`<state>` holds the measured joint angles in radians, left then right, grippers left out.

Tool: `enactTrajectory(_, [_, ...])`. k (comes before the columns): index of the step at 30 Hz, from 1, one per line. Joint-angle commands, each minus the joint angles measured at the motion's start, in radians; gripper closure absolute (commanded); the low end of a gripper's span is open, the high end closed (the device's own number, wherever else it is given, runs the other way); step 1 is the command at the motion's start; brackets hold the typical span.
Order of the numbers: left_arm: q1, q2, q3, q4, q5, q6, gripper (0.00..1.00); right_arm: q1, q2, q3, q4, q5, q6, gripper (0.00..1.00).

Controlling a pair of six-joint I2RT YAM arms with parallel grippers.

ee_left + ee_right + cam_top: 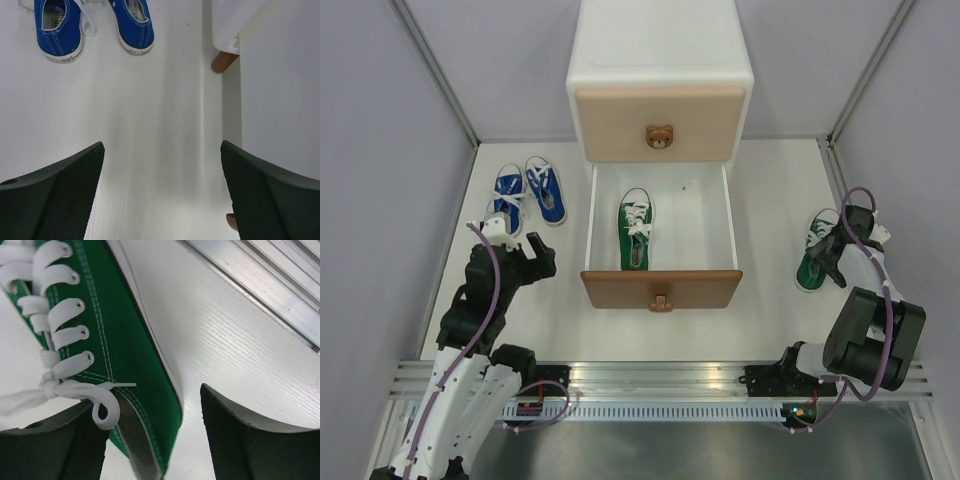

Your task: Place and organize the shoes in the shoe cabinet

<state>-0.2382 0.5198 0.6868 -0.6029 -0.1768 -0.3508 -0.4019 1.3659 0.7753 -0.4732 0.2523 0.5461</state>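
The white shoe cabinet [660, 60] stands at the back; its brown lower drawer [660, 288] is pulled out and holds one green shoe [636, 230]. The other green shoe [819, 232] lies on the table at the right. My right gripper [827, 262] is open and straddles that shoe's heel end, one finger outside it on the side of the lace bow, the other outside and apart from the sole. The two blue shoes [506, 195] [546, 188] lie side by side at the left. My left gripper [528, 258] is open and empty just in front of them [57, 25].
The drawer's white side wall [280, 100] and a brown cabinet foot [222, 61] stand right of my left gripper [161, 145]. An aluminium rail [270, 285] runs along the table edge beside my right gripper [150, 405]. Grey walls close in both sides.
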Motion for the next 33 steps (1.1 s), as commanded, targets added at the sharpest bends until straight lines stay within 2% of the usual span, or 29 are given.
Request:
enactTrajectory(1, [-0.004, 0.008, 0.003, 0.032, 0.014, 0.029, 0.0, 0.023, -0.053, -0.005, 0.002, -0.01, -0.029, 0.26])
enactTrajectory(9, [-0.004, 0.014, 0.003, 0.034, 0.013, 0.03, 0.0, 0.048, -0.001, -0.004, 0.019, -0.025, -0.021, 0.25])
enactTrajectory(15, [-0.004, 0.019, 0.002, 0.034, 0.01, 0.03, 0.0, 0.046, 0.019, -0.036, 0.047, -0.006, -0.012, 0.31])
enactTrajectory(19, [-0.004, 0.023, 0.003, 0.032, 0.008, 0.032, 0.0, 0.044, 0.032, -0.039, 0.056, 0.001, -0.008, 0.41])
enactTrajectory(27, [-0.004, 0.0, 0.002, 0.032, 0.005, 0.029, 0.0, 0.044, 0.087, -0.018, 0.077, -0.022, 0.0, 0.44])
enactTrajectory(30, [-0.004, 0.002, 0.003, 0.032, 0.008, 0.03, 0.0, 0.044, 0.105, -0.024, 0.085, -0.021, -0.003, 0.51])
enactTrajectory(32, [-0.004, -0.003, 0.002, 0.034, 0.008, 0.029, 0.0, 0.046, 0.09, -0.025, 0.081, -0.013, -0.011, 0.62])
enactTrajectory(33, [-0.004, -0.006, 0.003, 0.031, 0.008, 0.029, 0.0, 0.048, 0.079, -0.025, 0.077, -0.007, -0.015, 0.72])
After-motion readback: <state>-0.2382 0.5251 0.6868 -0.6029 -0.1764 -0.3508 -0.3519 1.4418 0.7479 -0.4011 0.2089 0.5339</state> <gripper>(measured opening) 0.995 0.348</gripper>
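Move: The remaining green shoe lies right under the open right hand, which is over its ankle end: its middle is about 4 cm ahead, 2 cm left and 3 cm lower. The open drawer is centred some 36 cm left of this hand and 10 cm ahead, with the first green shoe in it about 42 cm left and 8 cm ahead. From the left hand, the remaining shoe is about 61 cm right, 5 cm ahead and 18 cm below. Leftward first, nearly 2 cm with a slight rise, the right hand then sinks about 3 cm at the heel end of the green shoe, easing a touch forward at the last. The fingers go from about three-quarters to one-third open, one at the laced ankle opening and the other outside the right flank, closing on the collar wall between them. ##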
